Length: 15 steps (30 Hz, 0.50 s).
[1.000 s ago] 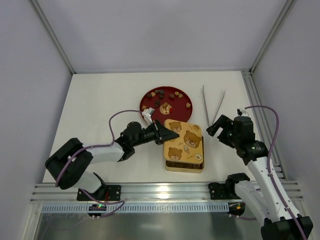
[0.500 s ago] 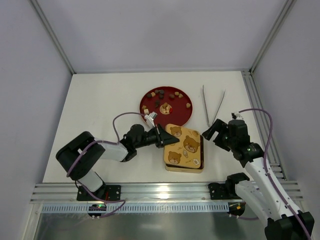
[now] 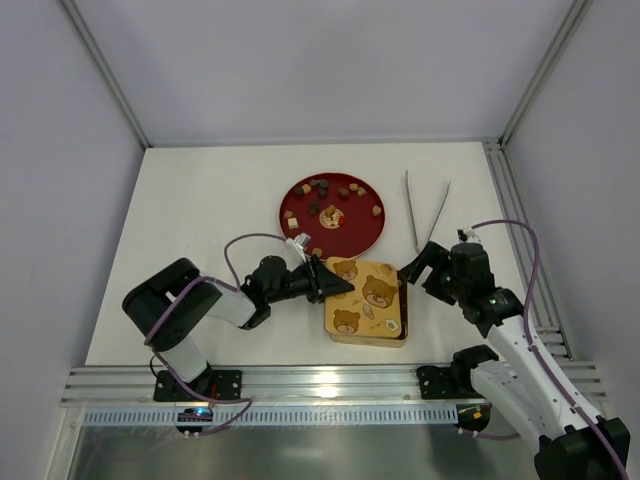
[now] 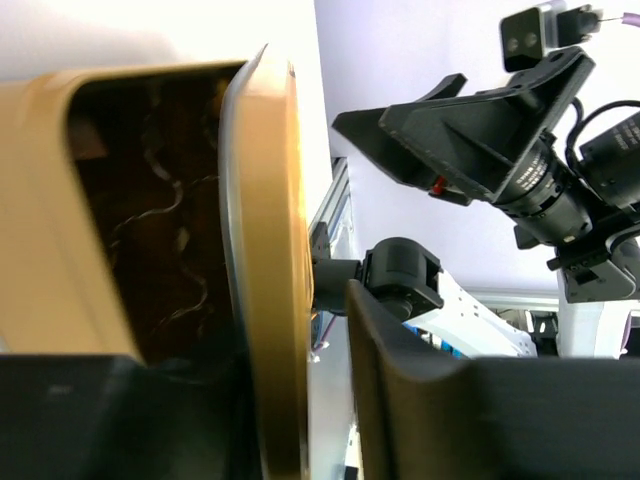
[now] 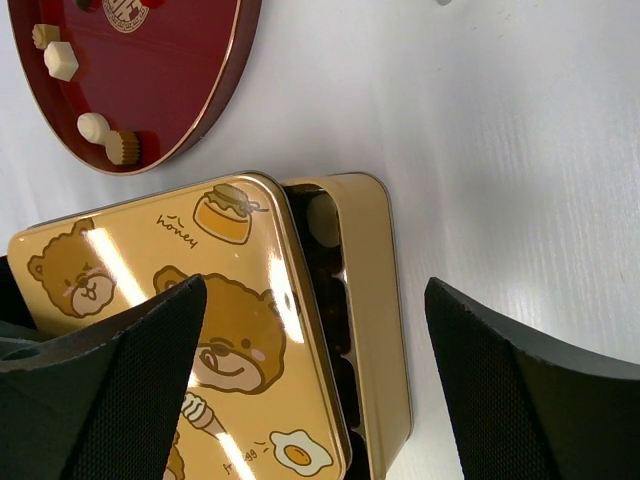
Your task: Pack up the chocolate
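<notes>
Several small pieces of chocolate [image 3: 322, 190], tan, dark and cream [image 5: 60, 60], lie on the red plate [image 3: 360, 228]. In front of it stands a gold tin [image 3: 365, 338] with a bear-print lid [image 3: 368, 295] lying askew on it. A strip of dark cells shows along the right side, one holding a pale piece [image 5: 322, 215]. My left gripper [image 3: 335, 281] straddles the lid's left rim [image 4: 270, 250]. It is open, with a gap between the rim and one finger. My right gripper [image 3: 420, 268] hangs wide open over the tin's right wall [image 5: 385, 330].
Long metal tweezers [image 3: 425, 210] lie on the white table to the right of the plate. The red plate's rim [image 5: 215, 105] is close behind the tin. Enclosure walls and a rail bound the table at the right.
The lid has come down from a raised tilt onto the tin. My left gripper's jaws have loosened off its rim. The right gripper has moved left, towards the tin.
</notes>
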Each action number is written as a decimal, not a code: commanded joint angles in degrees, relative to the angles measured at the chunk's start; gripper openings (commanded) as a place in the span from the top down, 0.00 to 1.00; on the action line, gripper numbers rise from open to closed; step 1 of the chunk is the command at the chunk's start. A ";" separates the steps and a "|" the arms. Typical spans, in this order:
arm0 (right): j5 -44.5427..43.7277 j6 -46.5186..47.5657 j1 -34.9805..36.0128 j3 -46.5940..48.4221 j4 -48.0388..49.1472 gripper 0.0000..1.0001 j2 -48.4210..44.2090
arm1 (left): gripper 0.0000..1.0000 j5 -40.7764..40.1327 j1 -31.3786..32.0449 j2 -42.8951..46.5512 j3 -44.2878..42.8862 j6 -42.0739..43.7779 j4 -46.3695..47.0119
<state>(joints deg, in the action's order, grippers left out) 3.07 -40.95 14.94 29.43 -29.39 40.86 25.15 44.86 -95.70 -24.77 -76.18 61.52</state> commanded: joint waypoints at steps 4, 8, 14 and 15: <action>-1.58 -1.06 0.97 -0.69 3.37 0.11 -0.17 | 0.58 0.95 -1.71 0.07 1.84 0.16 2.65; -2.02 -1.33 1.41 -0.95 3.46 0.11 -0.17 | 0.50 1.31 -2.14 1.39 1.05 1.30 -1.74; -2.10 -1.41 1.76 -1.39 3.81 0.11 -0.26 | 0.46 1.66 -2.32 3.33 -0.80 3.58 -9.39; -2.10 -1.41 1.93 -1.48 3.90 0.11 0.00 | 0.46 1.66 -2.41 3.59 -0.98 3.93 -11.22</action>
<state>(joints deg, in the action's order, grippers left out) 2.28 -41.87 16.36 28.25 -27.83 40.86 25.78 42.96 -94.35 -23.59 -74.76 54.54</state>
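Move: Around 6 cm to the left hand's right, 4 cm back and 5 cm below lies the middle of the open chocolate box; the lid between its fingers has its middle some 5 cm right, 3 cm back and about 1 cm lower. The red plate is about 18 cm ahead, 3 cm left and 8 cm below. From the right hand, the box's middle lies roughly 9 cm left, 5 cm back and 7 cm below. Lowering the lid's left side onto the box, the left hand sinks about 2.5 cm and drifts some 1.5 cm left, its fingertips dipping about 5 degrees. Meanwhile its already loosening fingers spread to about half open, the upper one standing clear above the lid's face while the lower one stays beneath its edge. ##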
